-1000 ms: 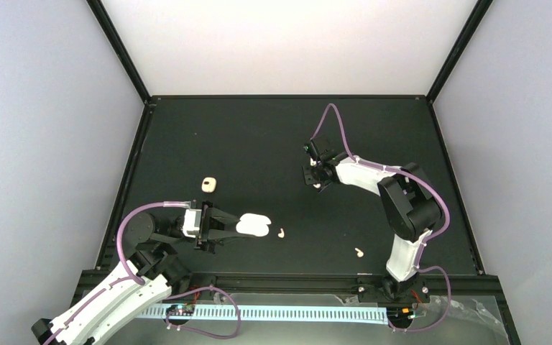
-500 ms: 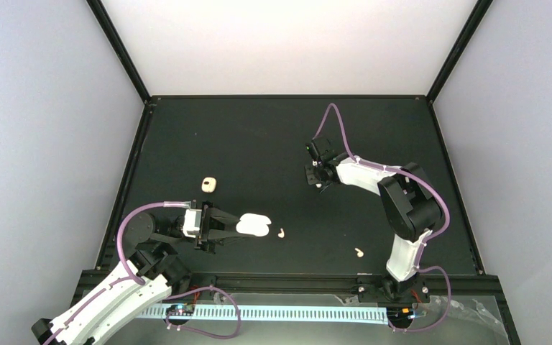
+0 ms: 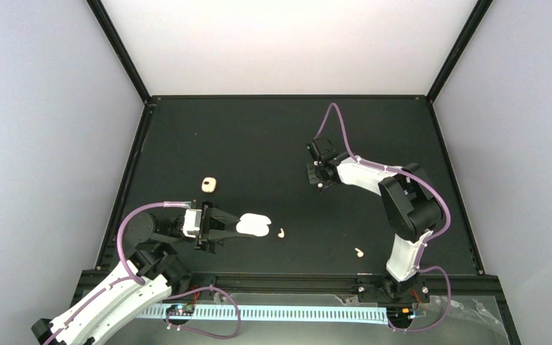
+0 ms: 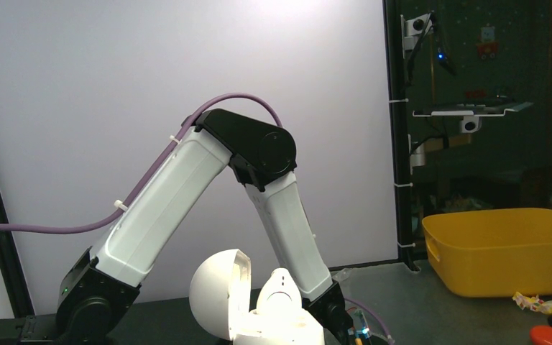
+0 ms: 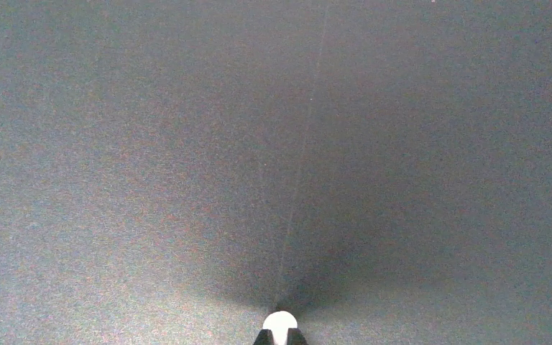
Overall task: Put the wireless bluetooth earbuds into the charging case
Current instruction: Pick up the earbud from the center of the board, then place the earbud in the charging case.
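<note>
My left gripper (image 3: 236,227) is shut on the glossy white charging case (image 3: 254,226) low on the left of the mat. In the left wrist view the case (image 4: 280,332) has its lid (image 4: 215,291) swung open, and a rounded white piece (image 4: 279,293) stands up in it. Two cream-white earbuds lie loose on the mat: one (image 3: 281,233) just right of the case, one (image 3: 359,252) near the front right. My right gripper (image 3: 321,184) is far from them at mid-table, shut on a small round white piece (image 5: 280,321), an earbud by its look, right at the mat.
A peach-tan lump (image 3: 209,185) lies on the mat behind my left gripper. Black frame rails (image 3: 126,180) border the mat. The right arm (image 4: 187,172) fills the left wrist view, with a yellow bin (image 4: 503,251) beyond the table.
My right gripper's fingers have closed on the small white piece and it has shifted slightly right. The left arm and the case have not moved.
</note>
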You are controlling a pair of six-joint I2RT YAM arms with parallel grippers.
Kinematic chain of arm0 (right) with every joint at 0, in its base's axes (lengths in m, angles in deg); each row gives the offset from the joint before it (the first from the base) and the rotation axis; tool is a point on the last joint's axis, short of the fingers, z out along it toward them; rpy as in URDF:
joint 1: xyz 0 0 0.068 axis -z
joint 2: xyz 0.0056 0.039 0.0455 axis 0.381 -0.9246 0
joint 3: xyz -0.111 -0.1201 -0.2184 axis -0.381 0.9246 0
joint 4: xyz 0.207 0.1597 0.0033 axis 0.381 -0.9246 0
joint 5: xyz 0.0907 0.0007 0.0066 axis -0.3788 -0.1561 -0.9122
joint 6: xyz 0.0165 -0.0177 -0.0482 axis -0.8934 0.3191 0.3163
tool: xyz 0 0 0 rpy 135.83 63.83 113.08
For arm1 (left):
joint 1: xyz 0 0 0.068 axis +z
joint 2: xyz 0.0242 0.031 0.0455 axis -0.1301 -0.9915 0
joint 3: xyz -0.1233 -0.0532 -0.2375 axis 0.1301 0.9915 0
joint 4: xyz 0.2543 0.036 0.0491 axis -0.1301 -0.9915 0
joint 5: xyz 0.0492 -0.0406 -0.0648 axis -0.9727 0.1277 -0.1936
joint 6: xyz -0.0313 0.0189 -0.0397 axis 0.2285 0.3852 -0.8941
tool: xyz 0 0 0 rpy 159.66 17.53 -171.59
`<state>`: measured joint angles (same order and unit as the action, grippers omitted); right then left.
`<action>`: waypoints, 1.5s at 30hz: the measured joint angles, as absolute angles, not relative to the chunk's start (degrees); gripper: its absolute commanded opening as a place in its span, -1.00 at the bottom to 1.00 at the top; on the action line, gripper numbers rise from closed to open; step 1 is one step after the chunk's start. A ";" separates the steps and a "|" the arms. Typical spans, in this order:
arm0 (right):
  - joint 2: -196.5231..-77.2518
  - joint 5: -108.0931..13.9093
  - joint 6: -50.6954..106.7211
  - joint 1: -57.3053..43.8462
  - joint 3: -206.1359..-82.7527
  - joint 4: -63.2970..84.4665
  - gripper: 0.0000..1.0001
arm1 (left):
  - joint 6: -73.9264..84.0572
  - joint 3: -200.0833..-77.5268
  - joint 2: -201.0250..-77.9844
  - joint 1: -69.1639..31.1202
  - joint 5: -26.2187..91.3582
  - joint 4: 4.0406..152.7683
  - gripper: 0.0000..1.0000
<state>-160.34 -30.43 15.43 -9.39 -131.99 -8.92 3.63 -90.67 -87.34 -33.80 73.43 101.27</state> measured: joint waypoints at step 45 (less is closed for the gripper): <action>-117.72 -66.74 32.08 -40.32 -159.00 -34.71 -0.98 | 1.44 -90.49 -92.02 -33.91 70.81 106.78 -0.97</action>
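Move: The right hand, down at the board with its fingers already shut on an earbud, has the open charging case about 32 cm back, 15 cm left and 33 cm above. On the board, a loose earbud is some 19 cm back and 12 cm left, another about 25 cm back and 10 cm right. The left hand still grips the case, centred about 3 cm to its right; the pinched earbud lies roughly 32 cm ahead, 18 cm right and 33 cm below. Keeping its pinch on the earbud, the right hand lifts it off the board, nearly straight up at first, then sweeps back and finally left towards the case, rising some 40 cm and drawing back about 30. On the way the wrist swings from pointing down to pointing left, slightly down. The left hand, still gripping the case, eases about 2 cm forward late on. ##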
